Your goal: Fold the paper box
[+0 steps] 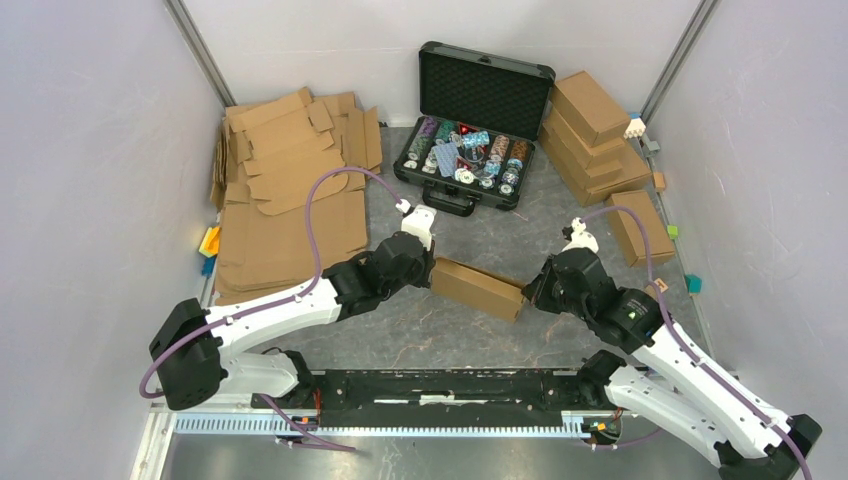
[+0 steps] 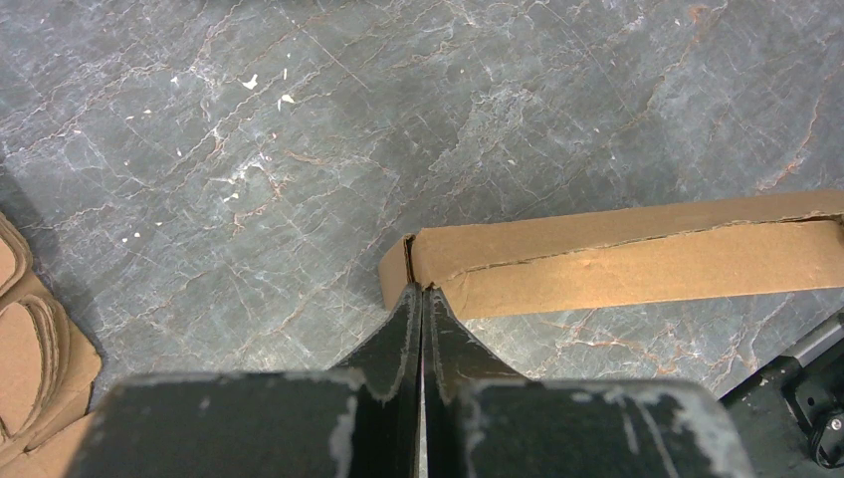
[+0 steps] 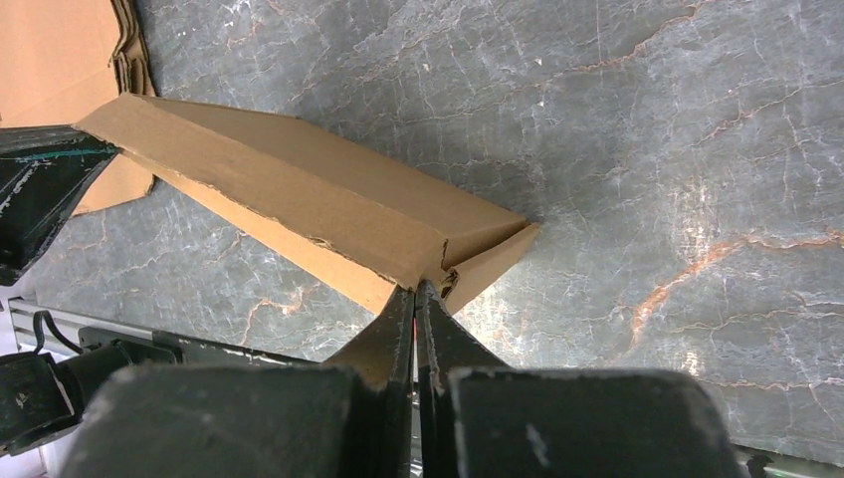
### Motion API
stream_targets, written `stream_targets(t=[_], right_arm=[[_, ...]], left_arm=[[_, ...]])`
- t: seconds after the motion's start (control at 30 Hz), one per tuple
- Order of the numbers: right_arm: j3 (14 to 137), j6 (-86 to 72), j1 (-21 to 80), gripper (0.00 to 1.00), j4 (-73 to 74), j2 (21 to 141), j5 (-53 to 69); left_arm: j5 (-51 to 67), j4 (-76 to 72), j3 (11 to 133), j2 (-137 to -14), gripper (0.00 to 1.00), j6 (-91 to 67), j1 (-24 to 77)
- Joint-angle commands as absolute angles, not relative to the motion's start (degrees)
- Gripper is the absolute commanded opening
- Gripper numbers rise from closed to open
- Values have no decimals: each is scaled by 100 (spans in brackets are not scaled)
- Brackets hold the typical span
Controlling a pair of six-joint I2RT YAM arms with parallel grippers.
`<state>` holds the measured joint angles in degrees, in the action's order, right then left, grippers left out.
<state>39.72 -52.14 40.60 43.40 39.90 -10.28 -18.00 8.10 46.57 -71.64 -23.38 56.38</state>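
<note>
The paper box [image 1: 478,288] is held up as a brown box above the grey marbled table, between my two arms. My left gripper [image 1: 432,268] is at its left end. In the left wrist view the left gripper [image 2: 420,291] is shut, with its tips against the corner of the paper box [image 2: 637,264] and its thin cardboard edge between the fingers. My right gripper [image 1: 527,292] is at the box's right end. In the right wrist view the right gripper [image 3: 418,289] is shut too, its tips touching the near corner of the paper box [image 3: 299,199].
A pile of flat cardboard blanks [image 1: 290,190] lies at the back left. An open black case [image 1: 475,125] of chips stands at the back middle. Finished brown boxes [image 1: 590,140] are stacked at the back right, with one more [image 1: 640,228] beside them. A black rail [image 1: 450,385] runs along the near edge.
</note>
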Motion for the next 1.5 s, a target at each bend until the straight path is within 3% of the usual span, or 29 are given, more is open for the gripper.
stream_targets(t=[0.0,0.7,1.07,1.47], right_arm=[[3882,-5373,4078,4,4265,4084,-886],[4526,-4872,4076,5,5114,4231,-1141],[4045,-4985,4076,5,4856,4139,-998],[4045,-4874,4078,5,4822,4108,-1031]], left_arm=[[-1661,1313,4681,-7337,2,-2484,5708],[-1714,1362,4747,-7438,2,-2496,5705],[-1618,1360,4747,-7390,3,-2517,5707],[-1411,1757,4856,-6889,25,-2549,5704]])
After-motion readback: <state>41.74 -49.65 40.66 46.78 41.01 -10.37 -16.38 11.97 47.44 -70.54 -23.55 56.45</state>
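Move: The paper box, standing on its narrow side, has its middle about 10 cm right of the left hand, 1 cm back and 3 cm below; closed left fingertips already sit at its left end corner. From the right hand, already at the other end, the box's middle is about 10 cm left, 1 cm ahead and 3 cm below. The chip case lies 24 cm ahead and 6 cm right of the left hand, the cardboard stack 17 cm ahead and 28 cm left. The paper box's left end corner is let go: after barely shifting, the left fingers open by about a fifth and the hand starts easing back and a little left, about 1 cm, away from the box. At the right end corner the right fingertips stay nearly shut and keep their touch, edging less than 1 cm right and back with a slight tilt. ##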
